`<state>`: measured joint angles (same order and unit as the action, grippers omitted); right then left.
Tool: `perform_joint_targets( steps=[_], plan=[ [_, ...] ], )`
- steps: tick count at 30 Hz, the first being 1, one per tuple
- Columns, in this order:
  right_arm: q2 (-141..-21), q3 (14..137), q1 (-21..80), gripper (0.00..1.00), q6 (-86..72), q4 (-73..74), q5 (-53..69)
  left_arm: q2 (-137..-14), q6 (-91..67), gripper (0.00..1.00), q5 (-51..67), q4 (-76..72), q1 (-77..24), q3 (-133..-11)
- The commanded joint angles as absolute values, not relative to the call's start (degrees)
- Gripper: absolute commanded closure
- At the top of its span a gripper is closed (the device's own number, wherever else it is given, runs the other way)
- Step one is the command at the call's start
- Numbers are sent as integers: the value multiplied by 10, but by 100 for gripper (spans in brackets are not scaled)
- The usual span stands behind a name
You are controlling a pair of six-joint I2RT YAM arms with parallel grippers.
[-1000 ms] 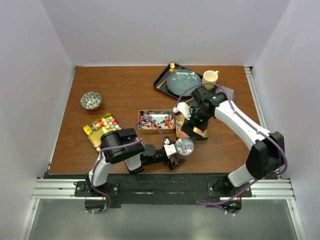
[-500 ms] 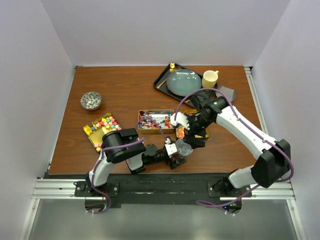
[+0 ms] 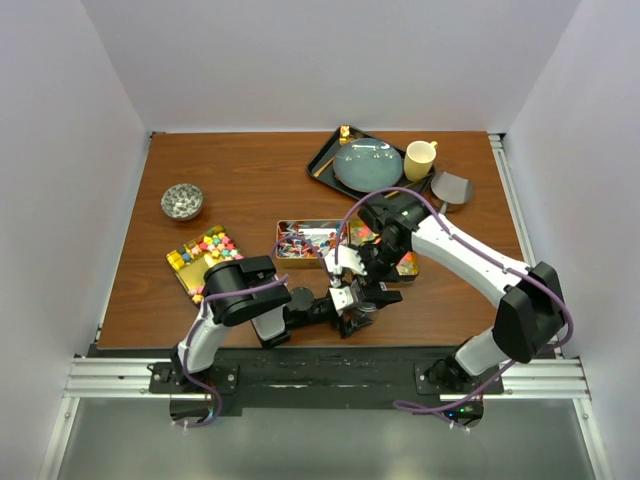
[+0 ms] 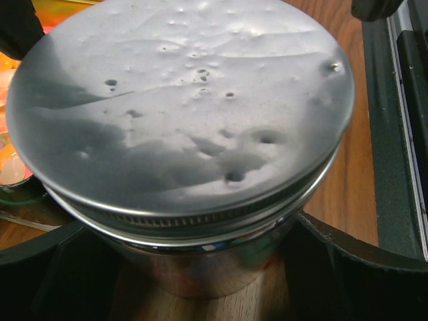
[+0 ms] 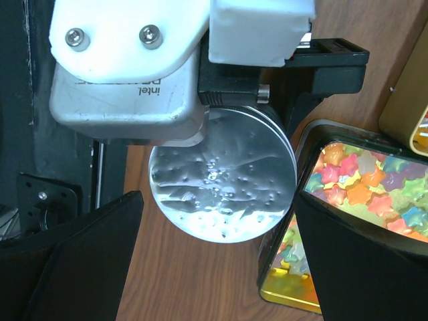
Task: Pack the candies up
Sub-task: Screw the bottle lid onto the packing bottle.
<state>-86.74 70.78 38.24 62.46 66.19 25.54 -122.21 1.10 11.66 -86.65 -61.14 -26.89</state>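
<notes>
A small glass jar (image 4: 200,267) with a dented silver lid (image 4: 180,100) stands on the table near the front edge. My left gripper (image 4: 200,274) is shut on the jar's body, one black finger on each side. My right gripper (image 5: 219,200) hangs open just above the lid (image 5: 224,184), its fingers wider than the lid. In the top view the right gripper (image 3: 365,283) covers the jar. The candies lie in three gold tins: star gummies (image 5: 361,180) right beside the jar, wrapped ones (image 3: 308,240), and multicoloured chunky pieces (image 3: 208,252).
A black tray with a blue-grey plate (image 3: 365,165) and a yellow mug (image 3: 420,157) stand at the back. A grey scoop-like piece (image 3: 452,188) lies to their right. A small bowl of silvery pieces (image 3: 182,201) sits at the left.
My right gripper has moved from over the gummy tin toward the front, to above the jar's lid. My left jaws have closed slightly onto the jar.
</notes>
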Motion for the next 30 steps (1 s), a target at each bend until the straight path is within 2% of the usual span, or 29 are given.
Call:
perform_joint_targets(
  steps=[1, 12, 22, 25, 30],
  plan=[
    [-859, 696, 383, 1, 645, 657, 273, -1264, 55, 100, 111, -985, -609, -235],
    [-809, 625, 384, 1, 647, 668, 236, -1273, 29, 100, 96, -966, -594, -245],
    [-716, 549, 378, 2, 606, 693, 178, -1275, 32, 100, 101, -962, -593, -248],
    [-713, 570, 344, 2, 581, 678, 187, -1275, 37, 100, 110, -958, -594, -248],
    [-767, 676, 325, 2, 571, 664, 243, -1273, 43, 100, 122, -955, -595, -245]
  ],
)
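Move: My open right hand is over the bottle lid, its middle only about 2 cm below my finger pads. The tray of star candies lies roughly 12 cm ahead and 5 cm to the right, near table height. The box of wrapped sweets is some 13 cm ahead and 13 cm left. From my left hand, already gripping the bottle, the lid sits about 8 cm up and 2 cm to the right. With the fingers wide open I sink my right hand about 1 cm around the lid, then sweep it some 7 cm to the right and about 4 cm back towards the base, the front finger dragging the rim clockwise. Clear on the lid's right, I turn forward and slightly up again. My left hand stays put, still clamping the bottle. ##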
